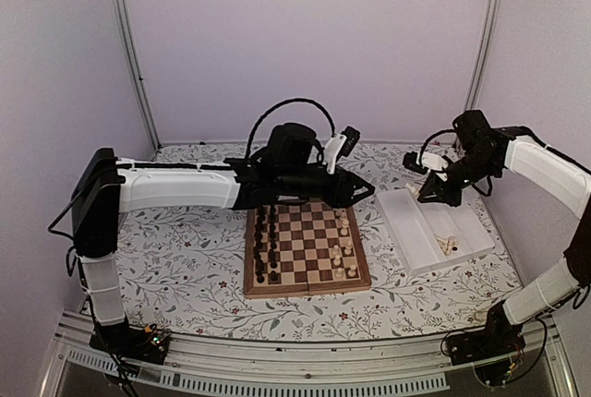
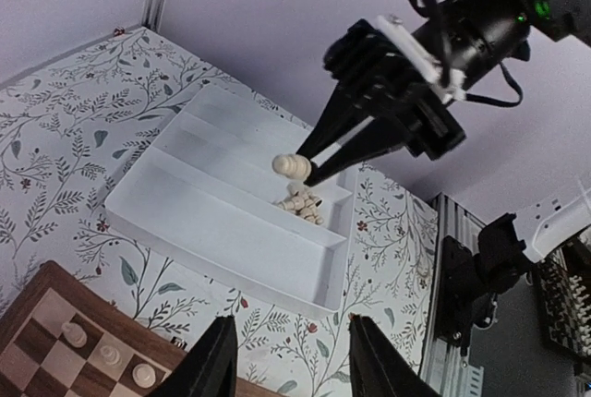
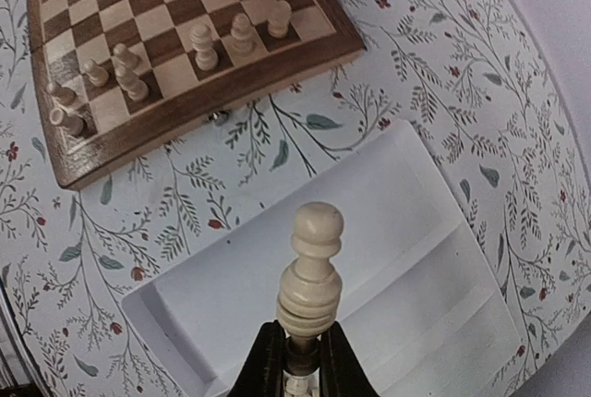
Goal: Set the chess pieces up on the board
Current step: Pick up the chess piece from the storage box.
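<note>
The board (image 1: pixel 309 288) lies in the middle of the table, with several cream chess pieces (image 1: pixel 343 249) on its right columns and dark pieces (image 1: pixel 268 245) on its left. My right gripper (image 3: pixel 294 360) is shut on the base of a cream chess piece (image 3: pixel 309 268) with a round head. It holds the piece in the air above the white tray (image 3: pixel 388 194). A few more cream pieces (image 2: pixel 303 203) lie loose in the tray. My left gripper (image 2: pixel 294 365) hangs open past the board's far right corner (image 2: pixel 55 342), with nothing between its fingers.
The white ridged tray (image 1: pixel 420 235) sits right of the board on the floral tablecloth. The left arm (image 1: pixel 185 185) stretches across behind the board's far edge. Walls and metal posts close in the back and sides.
</note>
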{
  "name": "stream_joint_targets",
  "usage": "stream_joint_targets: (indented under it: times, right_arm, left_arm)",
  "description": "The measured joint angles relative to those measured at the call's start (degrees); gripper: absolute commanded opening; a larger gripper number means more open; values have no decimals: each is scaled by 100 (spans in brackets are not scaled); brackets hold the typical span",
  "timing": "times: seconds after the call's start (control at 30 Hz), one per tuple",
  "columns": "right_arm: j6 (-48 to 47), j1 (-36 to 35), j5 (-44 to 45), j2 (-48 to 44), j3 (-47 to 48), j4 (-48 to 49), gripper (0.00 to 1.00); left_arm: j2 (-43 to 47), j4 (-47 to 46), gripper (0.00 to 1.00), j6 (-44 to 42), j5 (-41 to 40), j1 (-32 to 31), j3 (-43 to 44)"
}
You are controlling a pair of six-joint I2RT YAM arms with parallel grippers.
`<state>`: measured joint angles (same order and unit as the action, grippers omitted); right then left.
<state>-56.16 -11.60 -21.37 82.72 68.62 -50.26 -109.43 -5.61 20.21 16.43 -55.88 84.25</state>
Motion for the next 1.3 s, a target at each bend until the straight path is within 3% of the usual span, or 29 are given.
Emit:
stream_joint_targets:
  times: [0.27,0.83,1.0,1.3]
  right_arm:
    - [542,-1318,-483,-319,-2,-50,7]
    - [892,-1578,-575,-271,-2,-76,7]
    - [940,-1578,-575,-260,0,-70,7]
    - [1029,-1578,-549,-111,-9,35,7]
  left_arm:
    - [-896,-525,43,629,490,-44,511]
    - [-997,-686,38,909,894,-72,658]
    - [-1012,-656,28,955,916,-72,658]
    - [-992,-684,0,973,844,-17,584]
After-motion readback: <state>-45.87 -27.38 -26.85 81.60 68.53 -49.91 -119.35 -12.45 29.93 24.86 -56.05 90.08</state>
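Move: The white chess piece, already pinched in the right fingers, lies about 13 cm right of the left hand, some 4 cm ahead of it and 4 cm lower. From the right hand, the waiting left gripper is roughly 15 cm to the left, 4 cm back and 4 cm higher. The storage box's middle is some 9 cm right, 5 cm ahead and 15 cm below; the chessboard's lies 33 cm left, 5 cm back, equally low. The chess piece is carried by the right hand quickly left and back, about 11 cm, free end towards the left gripper, then held nearly still. The left hand comes some 4 cm right and 2 cm down to meet it, tipping slightly, waits, then shuts its half-open fingers around the free end while the right fingers keep their grip. ##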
